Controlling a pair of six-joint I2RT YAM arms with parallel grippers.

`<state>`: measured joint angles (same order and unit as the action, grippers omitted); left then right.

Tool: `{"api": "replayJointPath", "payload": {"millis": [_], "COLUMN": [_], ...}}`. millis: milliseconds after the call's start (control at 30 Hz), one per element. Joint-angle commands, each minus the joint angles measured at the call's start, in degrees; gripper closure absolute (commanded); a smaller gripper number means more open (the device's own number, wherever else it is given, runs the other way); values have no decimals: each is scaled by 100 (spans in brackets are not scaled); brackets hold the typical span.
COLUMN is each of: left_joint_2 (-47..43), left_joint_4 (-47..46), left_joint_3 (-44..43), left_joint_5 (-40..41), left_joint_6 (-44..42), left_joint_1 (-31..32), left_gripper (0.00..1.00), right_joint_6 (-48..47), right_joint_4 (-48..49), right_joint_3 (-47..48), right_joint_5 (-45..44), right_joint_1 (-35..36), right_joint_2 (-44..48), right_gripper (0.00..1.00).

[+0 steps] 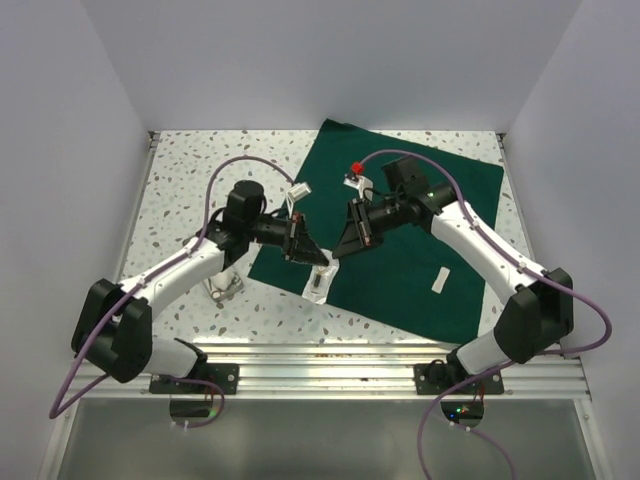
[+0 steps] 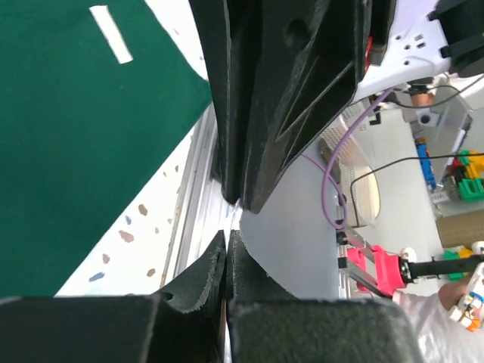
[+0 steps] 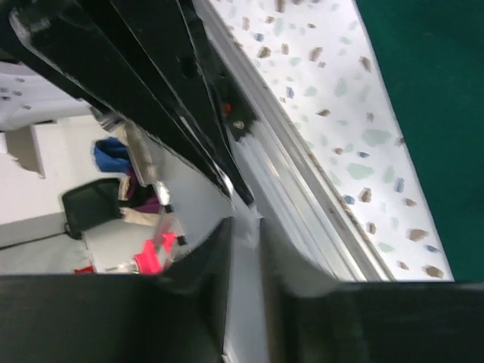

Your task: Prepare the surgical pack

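Note:
The dark green drape [image 1: 420, 230] of the surgical pack lies spread flat on the right half of the table, also seen as the drape [image 2: 76, 136] in the left wrist view and the drape [image 3: 431, 91] in the right wrist view. A small white pouch [image 1: 318, 284] with something dark inside hangs from my grippers, well above the table. My two grippers meet tip to tip just above it. The left gripper [image 1: 322, 262] [image 2: 228, 236] is shut on a thin white edge of the pouch. On the right gripper [image 1: 336, 256] [image 3: 246, 223] the jaws stand slightly apart, with pale film in the narrow gap.
A white strip [image 1: 438, 281] lies on the drape near the right arm. A red-capped item [image 1: 355, 167] is part of the right arm, above the drape, and a white piece [image 1: 298, 193] is mounted on the left gripper. A metal object [image 1: 222, 287] sits under the left arm.

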<state>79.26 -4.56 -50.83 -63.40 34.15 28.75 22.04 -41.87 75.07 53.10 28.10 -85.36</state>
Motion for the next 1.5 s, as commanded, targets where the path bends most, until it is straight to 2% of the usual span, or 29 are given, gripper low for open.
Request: {"api": "replayJointPath", "payload": {"millis": [0, 33, 67, 100, 167, 200, 233, 267, 333, 367, 467, 733, 1267, 1367, 1400, 1467], "left_joint_2": [-166, -148, -70, -25, 97, 141, 194, 290, 405, 449, 615, 1670, 1996, 1970, 1857, 1725], "left_joint_4": [1127, 1463, 1806, 2436, 3437, 3653, 3855, 4031, 4200, 4148, 4050, 4033, 3778, 3655, 3638, 3672], "left_joint_3": [-120, -172, -243, -374, -594, -804, -875, -937, -955, -912, -929, -1385, -1122, -1070, -1070, -1122], "left_joint_5": [300, 650, 836, 994, 1898, 2180, 2844, 3129, 3237, 3254, 3377, 3044, 3228, 3140, 3201, 3377], "left_joint_6": [-487, -784, -944, -1067, -1524, -1682, -1823, -1842, -1894, -1877, -2008, -2194, -2044, -1957, -1904, -1851], "left_joint_1": [-325, -500, -929, -1159, -1720, -1880, -2056, -2415, -2864, -3362, -3963, -4422, -4818, -4818, -4818, -4818], "left_gripper": [100, 100, 100, 100, 100, 100, 100, 100, 100, 100, 100, 100, 100, 81, 66, 57], "right_joint_6": [-15, -51, -94, -121, -139, -156, -174, -209, -244, -288, -367, -403, -332, -271, -210, -113], "right_joint_4": [-468, -680, -891, -1198, -1429, -1499, -1509, -1500, -1473, -1456, -1473, -1430, -1430, -1429, -1438, -1473], "right_joint_3": [517, 622, 745, 772, 712, 624, 527, 431, 158, 53, -71, -212, -133, -98, -98, -63], "right_joint_5": [-807, -1202, -2024, -2301, -2908, -2937, -2920, -2902, -2779, -2735, -2691, -2463, -2445, -2480, -2567, -2760], "right_joint_1": [-23, -24, -50, -76, -225, -287, -357, -479, -559, -603, -621, -656, -797, -806, -815, -858], "right_joint_2": [-147, -208, -287, -340, -428, -437, -446, -446, -437, -429, -402, -481, -701, -745, -754, -728], "right_gripper": [70, 59, 36, 31, 25, 25, 24, 24, 24, 24, 24, 24, 24, 24, 24, 24]}}
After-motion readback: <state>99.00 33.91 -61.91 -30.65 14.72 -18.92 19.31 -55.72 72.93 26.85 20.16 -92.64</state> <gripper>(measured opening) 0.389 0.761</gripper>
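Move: The left hand grips the clear pouch, and the metal tray it is bound for lies about 29 cm to its left, 8 cm ahead and 21 cm below. The green cloth's nearest corner is some 20 cm left, 6 cm ahead and 22 cm down. The right hand is just loosening on the same pouch; the white strip on the cloth lies about 26 cm to its right, 3 cm ahead and 23 cm below. Leftward in one fast sweep of about 30 cm, also forward and down, the left hand carries the pouch to the far part of the tray, swinging counter-clockwise and tipping its fingers down, then eases lower and partly opens. The right hand opens wide, lets go of the pouch and draws off right and down towards the white strip, fingers tipping down some 30 degrees. ##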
